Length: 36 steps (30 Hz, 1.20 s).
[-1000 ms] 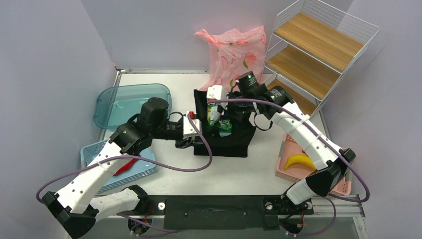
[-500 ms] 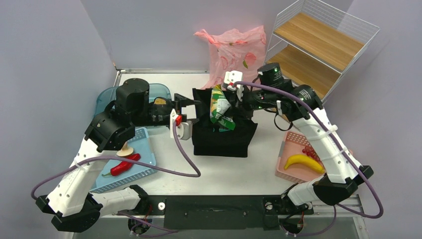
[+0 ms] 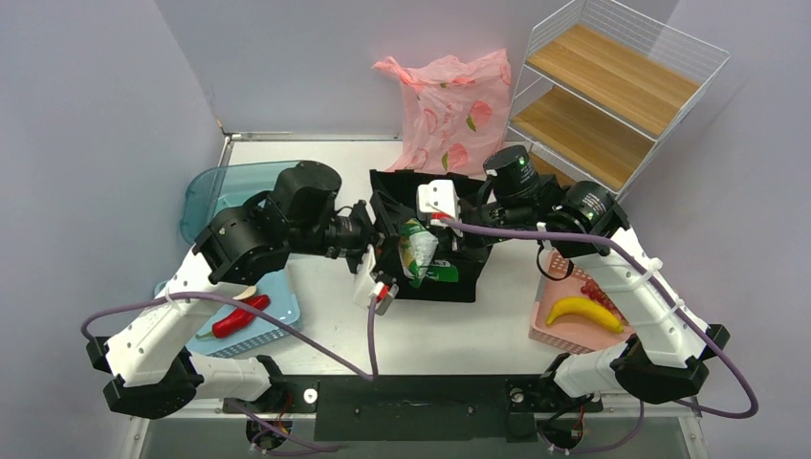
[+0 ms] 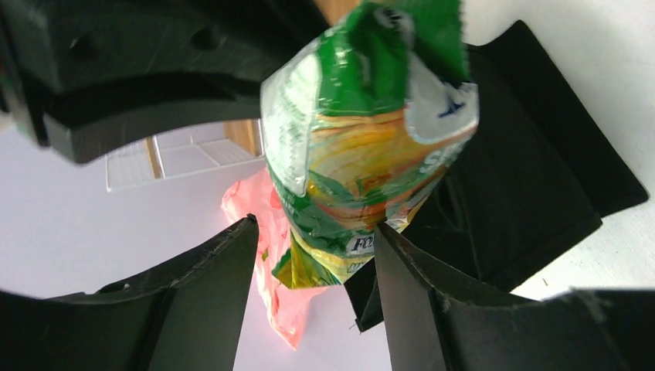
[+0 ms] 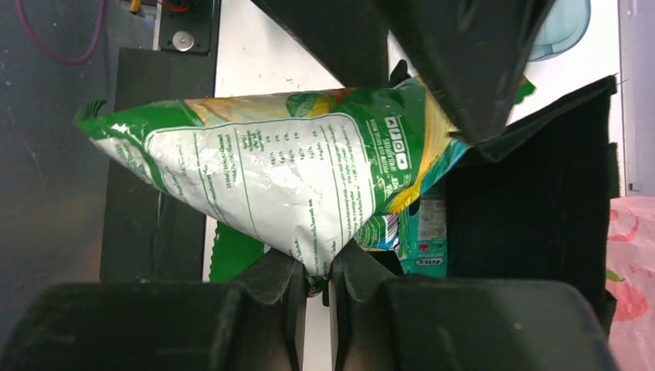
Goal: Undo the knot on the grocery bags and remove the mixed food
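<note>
My right gripper is shut on the seam of a green foil snack packet, which hangs over the black tote. My left gripper is open and points sideways at the packet. Its fingers straddle the packet's lower corner without closing on it. A teal packet lies inside the tote. The pink grocery bag stands at the back wall; I cannot make out its knot. A banana and a red fruit cluster lie in the pink basket.
A blue basket at the front left holds a red chilli and a mushroom. A teal plastic lid lies behind it. A wire shelf with wooden boards fills the back right corner.
My left gripper rose and turned toward the packet, and its jaws opened wider. My right gripper brought the packet higher and forward over the tote.
</note>
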Motion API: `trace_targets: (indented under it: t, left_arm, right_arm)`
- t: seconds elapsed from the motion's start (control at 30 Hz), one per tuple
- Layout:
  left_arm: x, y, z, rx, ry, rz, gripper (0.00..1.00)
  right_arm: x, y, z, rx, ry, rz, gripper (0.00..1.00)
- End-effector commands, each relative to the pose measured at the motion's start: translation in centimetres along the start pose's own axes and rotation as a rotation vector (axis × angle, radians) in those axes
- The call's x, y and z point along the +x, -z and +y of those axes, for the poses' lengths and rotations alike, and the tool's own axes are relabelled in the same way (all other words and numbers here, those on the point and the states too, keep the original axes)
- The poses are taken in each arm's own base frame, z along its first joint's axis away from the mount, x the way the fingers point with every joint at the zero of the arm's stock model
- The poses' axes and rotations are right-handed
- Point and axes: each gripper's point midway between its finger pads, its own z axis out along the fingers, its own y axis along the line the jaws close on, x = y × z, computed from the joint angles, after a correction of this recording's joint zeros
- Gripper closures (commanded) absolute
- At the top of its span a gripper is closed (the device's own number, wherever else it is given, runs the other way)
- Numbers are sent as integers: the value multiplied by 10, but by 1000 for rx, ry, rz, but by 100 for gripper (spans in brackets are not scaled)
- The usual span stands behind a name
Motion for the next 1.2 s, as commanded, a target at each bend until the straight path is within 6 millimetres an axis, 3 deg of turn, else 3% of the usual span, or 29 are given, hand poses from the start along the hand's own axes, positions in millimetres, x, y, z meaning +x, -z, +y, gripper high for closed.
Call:
trace_targets:
  t: [0.0,0.17,0.33,0.47,0.53,0.57,0.63,0.67,0.73,0.8,0.87,0.97,1.17]
  left_arm:
    - [-21,-2,-15,106,-116,-33,45]
    - [-41,-10,-25,149,-124,-84,43]
    - [-51,-23,-32,178,-62,-101,42]
    - [-50,-27,-26,122,49,-94,56]
    - [-50,-27,-19,68,116,-96,73]
    - [-48,-29,-21,59,146,-95,86]
    - [-47,-24,-9,-23,259,-116,100]
    - [-50,-17,6,-101,341,-146,100]
    - [-43,-5,24,-190,504,-189,100]
    - [-31,10,41,-272,671,-240,100]
    - [-18,27,54,-347,792,-292,100]
    - [-9,46,69,-404,903,-382,100]
    - [-23,48,72,-322,1014,-528,100]
  right_arm:
    - [-26,16,-1,44,125,-75,100]
    - [-21,14,3,26,161,-46,100]
    - [-29,14,6,22,192,-56,100]
    - [-36,20,5,44,212,-72,100]
    - [-40,24,2,71,221,-82,100]
    - [-41,27,1,87,218,-87,97]
    - [-44,32,-5,138,209,-98,85]
    - [-47,34,-13,182,206,-105,80]
    - [-56,46,-32,285,162,-150,51]
    - [-66,70,-55,403,75,-229,38]
    - [-64,103,-85,538,-8,-278,35]
    - [-63,123,-88,586,-23,-307,34]
    - [-60,106,-60,512,38,-312,33]
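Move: Between the two hands hangs the mixed food packet, still pinched by the right hand; its middle is about 6 cm to the left hand's right, 5 cm back and 3 cm lower, while from the right hand it is some 5 cm to the left, 2 cm back and level. The open black bag stands below, its middle roughly 10 cm farther out than the packet and 21 cm lower. The pink grocery bag lies about 33 cm beyond the packet, 7 cm to its right and 7 cm lower. Drawing back about 5 cm and sinking some 3 cm, the half-open left hand comes onto the packet's end and shuts on it while the right keeps its pinch. The right then opens and withdraws upward some 11 cm, forward and to the right; the left carries the packet forward and up, its wrist swinging round some 60 degrees. ##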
